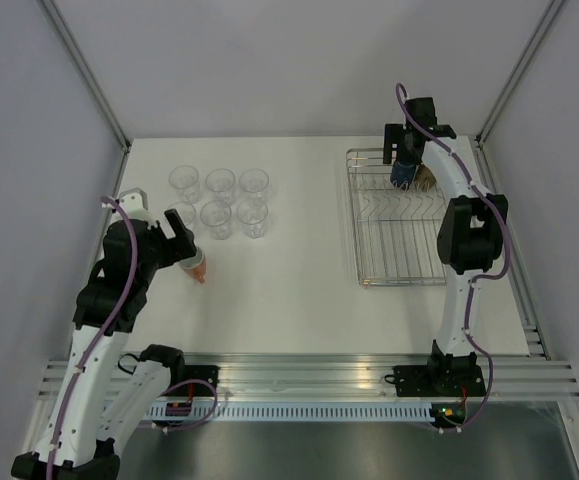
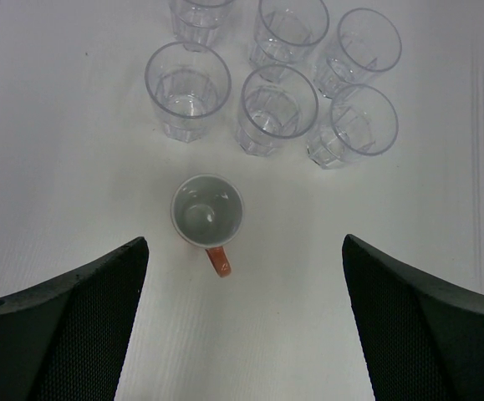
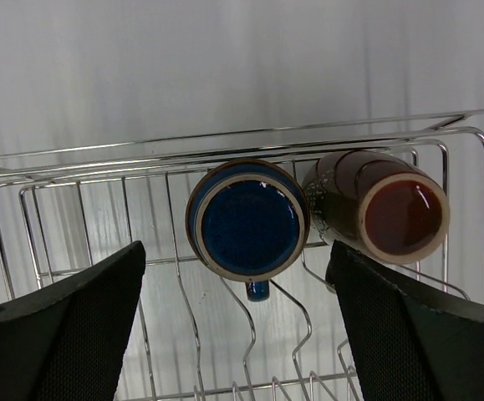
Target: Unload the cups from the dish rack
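Note:
The wire dish rack [image 1: 361, 230] lies at the right of the table. At its far end a dark blue mug [image 3: 250, 219] and a brown mug [image 3: 384, 213] rest on the prongs, their bases turned toward the right wrist camera. My right gripper [image 3: 237, 246] hovers over the blue mug [image 1: 403, 176], open, a finger on either side and clear of it. A salmon-orange mug [image 2: 207, 212] stands upright on the table with its handle toward my left gripper [image 2: 245, 242], which is open and holds nothing. Several clear glass tumblers [image 2: 267, 109] stand just beyond that mug.
The tumblers [image 1: 219, 200] form two rows at the back left of the table. The rack's near part [image 1: 399, 260] holds only bare wires and prongs. White walls and metal posts close in the back and both sides.

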You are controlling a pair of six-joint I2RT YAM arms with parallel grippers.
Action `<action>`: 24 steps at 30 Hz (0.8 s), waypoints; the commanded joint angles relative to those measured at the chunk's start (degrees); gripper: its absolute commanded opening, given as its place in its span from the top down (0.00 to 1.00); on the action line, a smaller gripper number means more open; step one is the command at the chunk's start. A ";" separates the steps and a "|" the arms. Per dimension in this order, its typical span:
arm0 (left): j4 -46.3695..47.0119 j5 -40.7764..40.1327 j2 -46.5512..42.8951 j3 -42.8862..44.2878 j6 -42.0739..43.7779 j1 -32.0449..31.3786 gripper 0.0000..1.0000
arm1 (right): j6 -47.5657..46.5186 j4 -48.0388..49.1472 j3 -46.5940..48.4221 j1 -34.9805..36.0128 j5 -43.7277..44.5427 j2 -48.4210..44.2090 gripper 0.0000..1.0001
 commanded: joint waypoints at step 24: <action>3.07 3.50 1.54 -0.65 2.54 0.19 0.01 | -1.06 0.91 4.40 -0.76 -4.68 7.84 0.33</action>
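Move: The blue cup sits upside down in the dish rack, nearly beneath the open right hand: some 7 cm below and about 1 cm farther out, centred between the fingers. The brown cup is about 8 cm to the right of it and level with it, while the rack's far rail runs roughly 4 cm beyond it. From the left hand, the blue cup is some 31 cm ahead, 62 cm to the right and 18 cm lower. Down around the blue cup comes the right hand, sinking about 6 cm and easing roughly 1 cm forward, with the fingers tipping about 5 degrees more steeply downward. One finger goes down on each side, the right one between the blue and brown cups; they stay nearly wide open at first, then draw partly together onto the blue cup's sides as the descent slows. ##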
